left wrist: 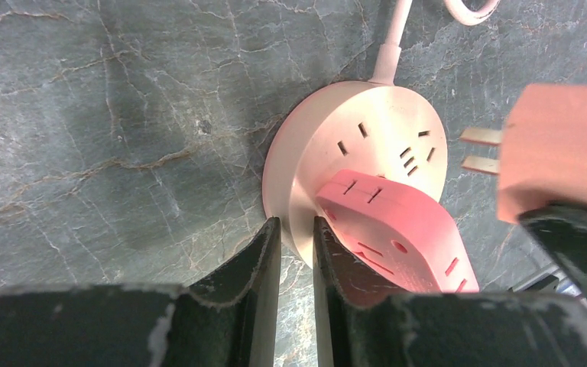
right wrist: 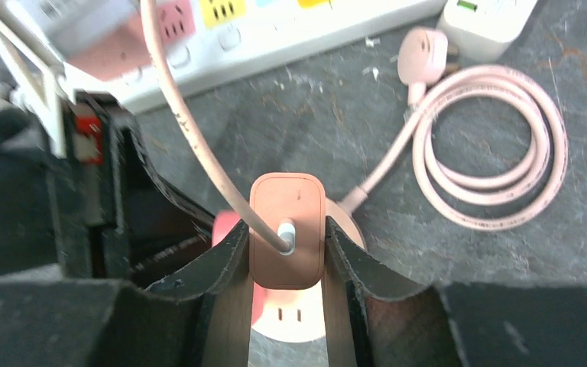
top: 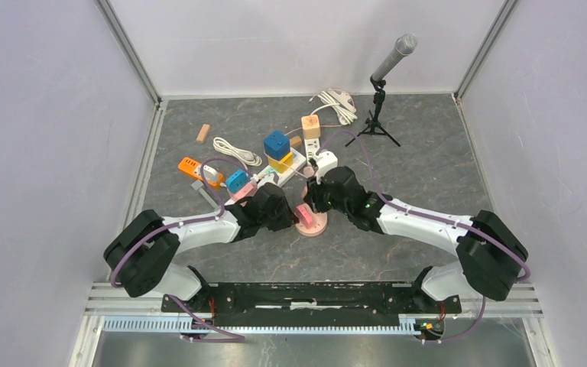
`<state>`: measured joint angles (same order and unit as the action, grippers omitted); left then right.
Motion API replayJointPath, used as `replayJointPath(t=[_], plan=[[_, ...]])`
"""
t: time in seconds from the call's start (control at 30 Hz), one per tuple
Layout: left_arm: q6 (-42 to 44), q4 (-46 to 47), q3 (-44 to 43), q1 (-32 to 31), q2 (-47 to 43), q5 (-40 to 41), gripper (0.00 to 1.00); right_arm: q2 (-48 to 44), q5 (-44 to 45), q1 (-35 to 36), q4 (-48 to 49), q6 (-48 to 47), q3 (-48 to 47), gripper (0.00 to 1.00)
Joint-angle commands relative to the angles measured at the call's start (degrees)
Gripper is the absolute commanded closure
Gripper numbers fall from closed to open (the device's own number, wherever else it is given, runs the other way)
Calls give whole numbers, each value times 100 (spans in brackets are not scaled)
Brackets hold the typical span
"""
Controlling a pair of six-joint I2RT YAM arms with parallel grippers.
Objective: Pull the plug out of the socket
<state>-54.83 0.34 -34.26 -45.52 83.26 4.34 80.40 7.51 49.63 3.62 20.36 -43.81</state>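
Observation:
The round pale-pink socket (left wrist: 367, 149) lies flat on the grey table, with a red-pink block (left wrist: 401, 237) standing on its face. My left gripper (left wrist: 296, 238) is shut on the socket's rim at its near edge. The orange-brown plug (right wrist: 287, 229) sits between the fingers of my right gripper (right wrist: 287, 256), which is shut on it. In the left wrist view the plug (left wrist: 562, 149) hangs to the right of the socket, its two metal prongs (left wrist: 480, 149) bare and free in the air. From above, both grippers meet over the socket (top: 315, 226).
A white power strip (top: 290, 164) carrying coloured cube adapters lies just behind the grippers. An orange strip (top: 191, 167), a white cable (top: 237, 149) and a wooden block (top: 203, 133) lie at the back left. A microphone on a tripod (top: 381, 115) stands back right. The socket's coiled pink cable (right wrist: 489, 145) lies beside it.

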Motion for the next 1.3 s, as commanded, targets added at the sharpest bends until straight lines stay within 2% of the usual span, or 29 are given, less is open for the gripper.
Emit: replayJointPath(t=[0.0, 0.17, 0.27, 0.37, 0.4, 0.57, 0.77, 0.97, 1.07, 1.17, 1.27], plan=[[367, -1970, 493, 52, 464, 719, 72, 98, -68, 1, -286, 253, -468, 100], [426, -2269, 206, 52, 54, 723, 70, -98, 596, -14, -819, -222, -809, 100], [535, -2630, -193, 52, -396, 832, 65, -180, 775, -32, -1212, -459, -1120, 100], [630, -2962, -595, 58, -835, 992, 54, -288, 795, -55, -1459, -537, -1404, 100], [647, -3070, -729, 58, -966, 1061, 48, -322, 771, -64, -1515, -555, -1486, 100], [580, -3503, -1068, 61, -1416, 1482, 29, -342, 438, -92, -1704, -574, -2074, 100], [482, -3977, -1218, 66, -1954, 2111, 16, 123, 9, -120, -2026, -488, -3206, 100], [422, -4288, -1506, 69, -2736, 2737, 6, 877, -947, -112, -1383, -428, -4095, 100], [386, -4447, -1639, 79, -3052, 2940, 3, 1252, -725, -154, -1335, -353, -4721, 100], [389, -4580, -1743, 78, -3302, 3020, 1, 1514, 3, -276, -1684, -268, -5321, 100], [437, -4669, -1814, 78, -3459, 3041, 0, 1460, 658, -500, -1975, -264, -5393, 100]])
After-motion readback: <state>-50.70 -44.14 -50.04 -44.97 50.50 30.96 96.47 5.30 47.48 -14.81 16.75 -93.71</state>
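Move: The plug is already out and hangs in my right fingers, with the round socket some 8 cm below, about 1 cm back and 2 cm right. The blue cube is about 16 cm ahead, 8 cm left and 3 cm lower; the pink cable coil lies some 9 cm ahead, 7 cm right and 10 cm down. From my left fingertips the socket's middle is about 4 cm right, level ahead and 1 cm lower; its pink adapter is 3 cm right and 1 cm higher. Keeping my grip on the freed plug, I lift my right hand about 20 cm clear of the round socket, drifting forward and left on the way, mostly late in the climb. My left fingers, at the socket's rim, let it go: that hand draws left and up, roughly 13 by 16 cm, spreading from nearly shut to wide open while the wrist turns and tips up. ##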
